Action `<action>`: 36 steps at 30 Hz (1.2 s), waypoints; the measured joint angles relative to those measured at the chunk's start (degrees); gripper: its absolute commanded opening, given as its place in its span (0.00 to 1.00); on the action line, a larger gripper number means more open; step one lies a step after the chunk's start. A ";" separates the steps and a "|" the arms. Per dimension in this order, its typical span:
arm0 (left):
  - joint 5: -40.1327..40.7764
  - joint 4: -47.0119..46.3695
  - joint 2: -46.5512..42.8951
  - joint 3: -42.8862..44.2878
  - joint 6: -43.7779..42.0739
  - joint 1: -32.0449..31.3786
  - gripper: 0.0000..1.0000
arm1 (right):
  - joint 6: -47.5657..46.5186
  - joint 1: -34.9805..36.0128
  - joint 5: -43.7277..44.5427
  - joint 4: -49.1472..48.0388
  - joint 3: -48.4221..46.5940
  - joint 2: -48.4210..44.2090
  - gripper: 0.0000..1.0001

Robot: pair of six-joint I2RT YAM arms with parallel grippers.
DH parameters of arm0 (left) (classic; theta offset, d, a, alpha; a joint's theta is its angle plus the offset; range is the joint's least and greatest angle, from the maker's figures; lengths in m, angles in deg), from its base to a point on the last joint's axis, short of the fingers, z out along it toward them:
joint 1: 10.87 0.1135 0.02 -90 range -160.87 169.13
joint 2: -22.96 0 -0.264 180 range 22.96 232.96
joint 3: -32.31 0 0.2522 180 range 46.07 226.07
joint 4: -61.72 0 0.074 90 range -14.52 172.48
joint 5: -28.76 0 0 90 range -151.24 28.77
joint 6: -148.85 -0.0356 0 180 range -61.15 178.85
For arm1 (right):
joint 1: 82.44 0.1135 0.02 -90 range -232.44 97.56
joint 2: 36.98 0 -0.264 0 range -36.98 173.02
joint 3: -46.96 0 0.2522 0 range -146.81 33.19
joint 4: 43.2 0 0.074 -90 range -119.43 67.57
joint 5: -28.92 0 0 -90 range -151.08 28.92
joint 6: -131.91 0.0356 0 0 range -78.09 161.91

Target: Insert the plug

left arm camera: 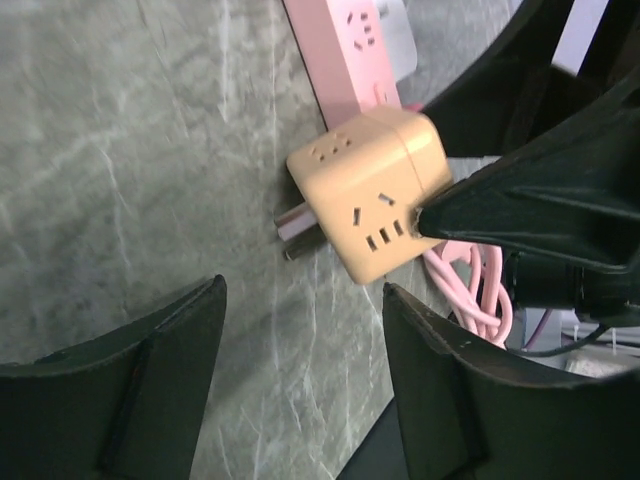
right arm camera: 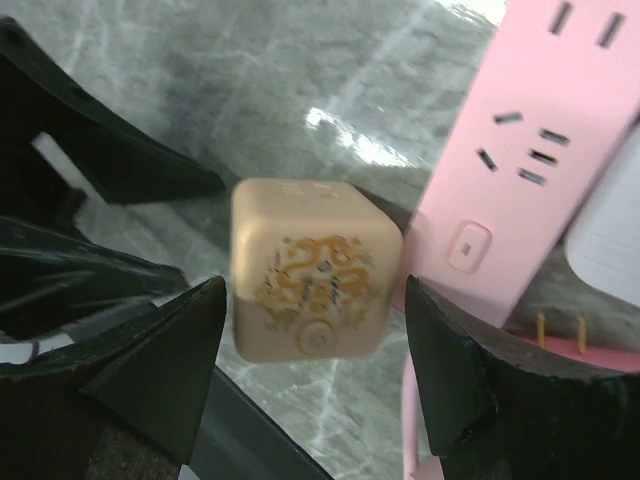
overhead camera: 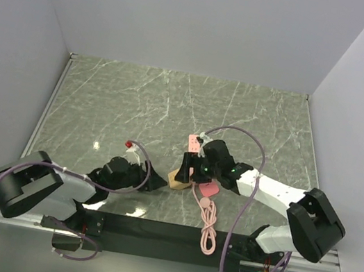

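The tan cube (overhead camera: 179,178) sits near the table's front, its metal prongs (left arm camera: 295,228) pointing sideways. My right gripper (right arm camera: 312,300) is open and straddles the tan cube (right arm camera: 312,268), with a gap on each side. The coral-pink plug (overhead camera: 208,188) lies under the right wrist; its edge and two prongs (right arm camera: 560,330) show at the lower right of the right wrist view. My left gripper (left arm camera: 302,300) is open just short of the tan cube (left arm camera: 365,190), with only bare table between its fingers. In the top view the left gripper (overhead camera: 153,181) points at the cube from the left.
The long pale-pink power strip (overhead camera: 194,145) lies just behind the cube, with a white block (right arm camera: 610,230) beside it. Its pink cord (overhead camera: 208,229) is coiled towards the front edge. A black rail (overhead camera: 151,229) runs along the near edge. Grey walls enclose the table.
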 measured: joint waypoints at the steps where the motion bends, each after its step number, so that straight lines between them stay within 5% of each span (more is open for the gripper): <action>1: -0.04 -0.55 0.92 0.02 0.24 -0.44 0.67 | 0.15 -0.04 -0.52 -0.57 0.00 0.39 0.79; 13: -1.79 -10.64 13.42 2.84 2.71 -1.29 0.62 | 0.79 -0.48 -3.06 -6.60 0.00 3.39 0.78; 17: -3.48 -12.98 15.76 3.28 3.32 -1.46 0.51 | 0.17 -0.59 -3.41 -6.49 0.00 3.41 0.77; 26: -4.55 -16.09 17.16 3.28 4.22 -1.53 0.38 | -3.39 -0.63 -5.05 -2.03 -0.48 2.14 0.76; 36: -3.10 -16.11 17.09 2.51 4.17 -1.51 0.37 | -4.55 1.55 -3.61 3.54 -0.48 0.55 0.74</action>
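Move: The tan cube plug lies about 4 cm right of my left hand, 1 cm ahead and 2 cm below. It is some 2 cm behind my right hand, 1 cm to its left and about 3 cm below. The pink power strip's middle is roughly 7 cm ahead of the plug and 3 cm right of it; the red box sits about 9 cm right of the plug and 1 cm nearer me. My left hand dips about 1 cm and slides some 3 cm right to the plug, its fingers closing from wide to under half open so that one tip comes up against the plug's near-left corner. My right hand, fingers still wide about the plug, first eases 1.5 cm left and a little forward, then draws back about 3 cm and slightly right, turning a few degrees counter-clockwise. ##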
